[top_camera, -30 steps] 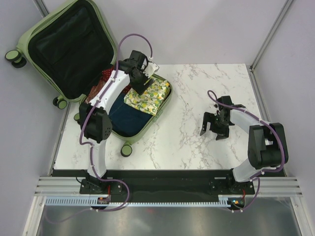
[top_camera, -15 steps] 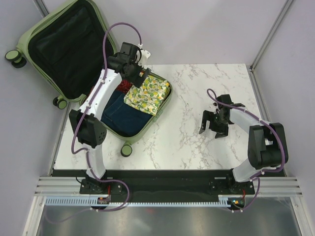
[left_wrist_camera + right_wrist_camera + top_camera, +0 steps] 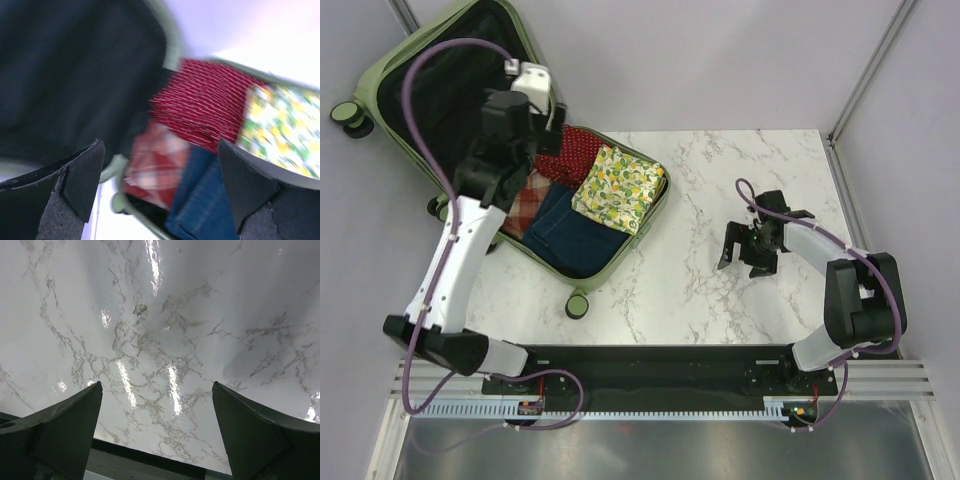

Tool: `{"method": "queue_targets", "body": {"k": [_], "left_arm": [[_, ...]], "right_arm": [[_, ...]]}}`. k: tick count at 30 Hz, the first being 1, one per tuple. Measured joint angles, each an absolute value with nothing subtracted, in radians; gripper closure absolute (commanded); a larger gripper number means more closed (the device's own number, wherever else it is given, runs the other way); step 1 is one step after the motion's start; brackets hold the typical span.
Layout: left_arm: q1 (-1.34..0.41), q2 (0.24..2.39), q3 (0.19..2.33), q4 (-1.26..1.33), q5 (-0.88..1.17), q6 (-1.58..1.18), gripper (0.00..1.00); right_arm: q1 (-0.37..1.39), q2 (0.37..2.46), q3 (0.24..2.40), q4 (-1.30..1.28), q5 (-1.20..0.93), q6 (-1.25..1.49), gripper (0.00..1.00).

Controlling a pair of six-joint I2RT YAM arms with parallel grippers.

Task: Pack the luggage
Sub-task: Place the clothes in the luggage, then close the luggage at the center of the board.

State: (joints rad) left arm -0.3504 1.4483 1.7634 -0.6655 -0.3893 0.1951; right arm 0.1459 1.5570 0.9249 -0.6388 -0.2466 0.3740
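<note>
The pale green luggage (image 3: pixel 420 100) lies open at the table's far left, its black-lined lid (image 3: pixel 65 75) leaning back. In its base lie a red patterned cloth (image 3: pixel 582 148) (image 3: pixel 205 105), a lemon-print cloth (image 3: pixel 618 188) (image 3: pixel 285 120), blue jeans (image 3: pixel 570 225) (image 3: pixel 200 200) and a red plaid cloth (image 3: pixel 525 205) (image 3: pixel 155 165). My left gripper (image 3: pixel 542 140) (image 3: pixel 160 190) hovers high over the hinge side, open and holding nothing. Over bare marble at the right, my right gripper (image 3: pixel 745 250) (image 3: pixel 157 435) is open and empty too.
The white marble table (image 3: pixel 720 180) (image 3: pixel 165 340) runs to grey walls at the back and sides. Caster wheels (image 3: pixel 578 305) stick out at the luggage's near corner, others (image 3: pixel 348 115) past the table's left edge. A black rail (image 3: pixel 150 462) lines the near edge.
My left gripper has opened, lifted off the lemon-print cloth and swung back to the left over the hinge. The cloth stays in the luggage. The right gripper has barely shifted.
</note>
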Motion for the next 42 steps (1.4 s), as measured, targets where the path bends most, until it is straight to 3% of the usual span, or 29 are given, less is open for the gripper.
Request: {"method": "queue_targets", "body": {"k": [7, 18, 25, 34, 42], "left_arm": [[-0.091, 1.304, 1.748, -0.614, -0.595, 0.088, 0.00], [0.302, 1.335, 1.729, -0.582, -0.511, -0.013, 0.00], [0.368, 1.393, 1.696, -0.482, -0.404, -0.027, 0.08], [0.413, 1.512, 1.710, -0.410, -0.329, -0.033, 0.26], [0.413, 1.569, 1.723, -0.381, -0.286, -0.033, 0.31]], "right_arm": [[0.168, 1.557, 0.925, -0.625, -0.258, 0.378, 0.02], [0.193, 1.557, 0.928, -0.625, -0.265, 0.378, 0.02], [0.217, 1.576, 0.970, -0.635, -0.265, 0.378, 0.02], [0.279, 1.615, 0.991, -0.644, -0.260, 0.397, 0.02], [0.326, 1.665, 1.023, -0.648, -0.255, 0.413, 0.02]]}}
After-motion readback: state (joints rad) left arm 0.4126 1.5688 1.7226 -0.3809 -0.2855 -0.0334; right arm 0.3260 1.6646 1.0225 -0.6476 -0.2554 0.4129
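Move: Some 29 cm to the left hand's left, about level with it in reach and roughly 4 cm lower, is the lid rim; the lid wheel sits about 4 cm farther left of that rim and slightly lower. The lemon cloth lies about 13 cm to the left hand's right and 27 cm below, the red dotted cloth about 9 cm ahead, 2 cm right and equally low. From the right hand the lid rim is some 70 cm left, 15 cm ahead and 31 cm up. Swinging left about 31 cm, the empty left hand leaves the packed clothes for the outer lid rim by the wheel, first rising and drawing back, then easing forward and down while turning some 40 degrees counter-clockwise. Its open fingers narrow by roughly a third around the rim's line; contact can't be made out. The right hand, open over bare table, drifts about 5 cm left. ##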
